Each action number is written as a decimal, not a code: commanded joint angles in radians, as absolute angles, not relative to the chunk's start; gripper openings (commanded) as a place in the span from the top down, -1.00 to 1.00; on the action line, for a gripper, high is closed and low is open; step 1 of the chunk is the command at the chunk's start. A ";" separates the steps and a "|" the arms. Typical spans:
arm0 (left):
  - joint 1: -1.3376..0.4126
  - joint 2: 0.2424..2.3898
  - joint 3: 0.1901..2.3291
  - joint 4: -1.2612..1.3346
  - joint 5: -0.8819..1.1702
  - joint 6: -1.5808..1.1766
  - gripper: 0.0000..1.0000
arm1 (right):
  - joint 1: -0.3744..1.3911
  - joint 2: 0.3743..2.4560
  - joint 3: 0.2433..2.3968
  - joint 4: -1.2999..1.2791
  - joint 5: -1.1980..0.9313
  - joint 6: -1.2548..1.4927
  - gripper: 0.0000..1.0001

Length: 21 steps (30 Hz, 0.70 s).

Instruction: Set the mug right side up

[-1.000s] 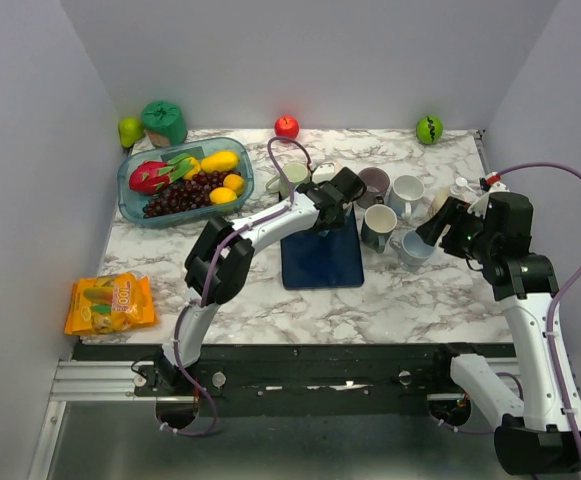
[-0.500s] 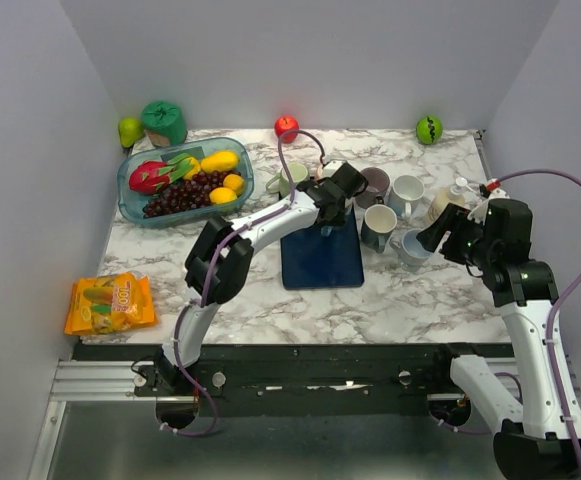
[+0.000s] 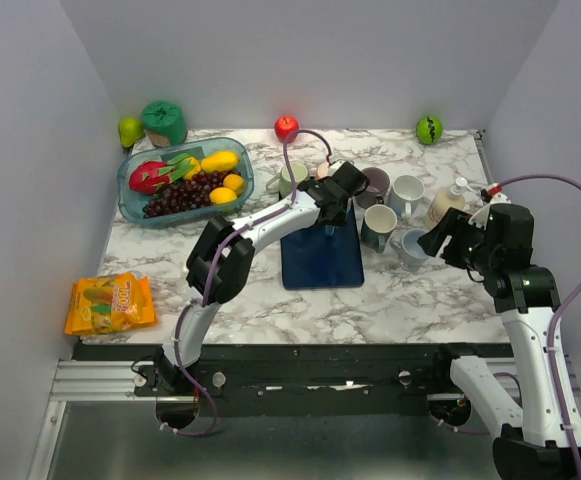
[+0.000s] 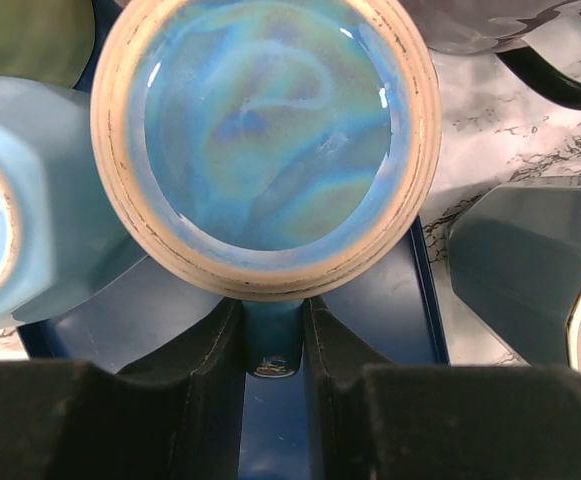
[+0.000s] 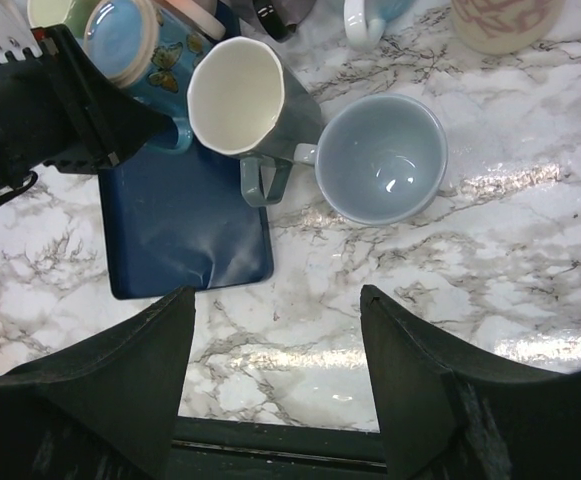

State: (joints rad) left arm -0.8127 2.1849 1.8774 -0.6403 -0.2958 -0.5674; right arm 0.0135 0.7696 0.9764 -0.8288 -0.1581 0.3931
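The mug (image 4: 270, 140) is blue with butterfly prints (image 5: 135, 50) and stands on a dark blue mat (image 5: 185, 225). A flat glossy blue face ringed in bare beige points upward, which looks like its base. Its handle (image 4: 273, 335) runs down between my left gripper's two fingers, and both pads touch it. My left gripper (image 4: 273, 320) is shut on that handle. From above, this gripper (image 3: 332, 200) covers most of the mug. My right gripper (image 5: 275, 295) hangs open over bare marble to the right, holding nothing (image 3: 438, 235).
A grey faceted mug (image 5: 245, 100) and a pale blue cup (image 5: 380, 160) stand just right of the mat. More mugs (image 3: 407, 192) crowd behind. A fruit tray (image 3: 185, 180) is back left, a snack bag (image 3: 110, 303) front left, an apple (image 3: 286, 127) by the wall.
My left gripper's jaws have narrowed onto the mug's handle. The right arm has drifted slightly nearer, its jaws unchanged.
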 commanded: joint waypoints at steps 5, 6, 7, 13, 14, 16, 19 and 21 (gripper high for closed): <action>-0.824 2.079 1.775 -0.607 -0.207 -0.554 1.00 | 0.018 0.744 1.009 -0.899 -0.208 0.403 -0.47; -0.825 2.059 1.755 -0.603 -0.204 -0.555 1.00 | 0.018 0.741 1.009 -0.900 -0.234 0.406 -0.47; -0.828 2.016 1.732 -0.595 -0.195 -0.557 1.00 | 0.018 0.736 1.008 -0.899 -0.247 0.410 -0.47; -0.827 1.831 1.563 -0.552 -0.183 -0.589 1.00 | 0.018 0.712 0.941 -0.862 -0.437 0.433 -0.48; -0.827 1.807 1.515 -0.519 -0.169 -0.591 1.00 | 0.018 0.706 0.922 -0.826 -0.469 0.449 -0.48; -0.827 1.743 1.482 -0.506 -0.152 -0.600 1.00 | 0.018 0.680 0.862 -0.772 -0.564 0.478 -0.48; -0.827 1.663 1.434 -0.502 -0.109 -0.600 1.00 | 0.020 0.651 0.819 -0.680 -0.664 0.541 -0.49; -0.827 1.629 1.416 -0.505 -0.074 -0.597 1.00 | 0.023 0.632 0.778 -0.620 -0.707 0.604 -0.49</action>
State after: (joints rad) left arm -0.8242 1.7515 1.4254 -0.5919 -0.1524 -0.5869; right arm 0.0139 0.6708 0.8337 -0.7654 -0.5274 0.4946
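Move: The left hand already grips the handle of the upside-down butterfly mug. The mug's middle is some 6 cm ahead and 2 cm right, level with the hand; the tray's empty near half is about 8 cm back, 3 cm left and 5 cm below. The light blue mug stands about 7 cm ahead and 7 cm left, the grey-green mug 1 cm ahead and 11 cm right. From the right hand, the butterfly mug is about 22 cm ahead, 17 cm left and 14 cm lower. Keeping its pinch on the butterfly mug's handle, the left hand draws the mug back about 9 cm and some 5 cm left, out from among the other mugs and over the tray's empty near part. It starts almost level, then rises 4 cm, with the wrist nearly unchanged. The open, empty right hand swings about 6 cm left and 3 cm back, rolling its left side up and turning counter-clockwise, each some 15 degrees. ##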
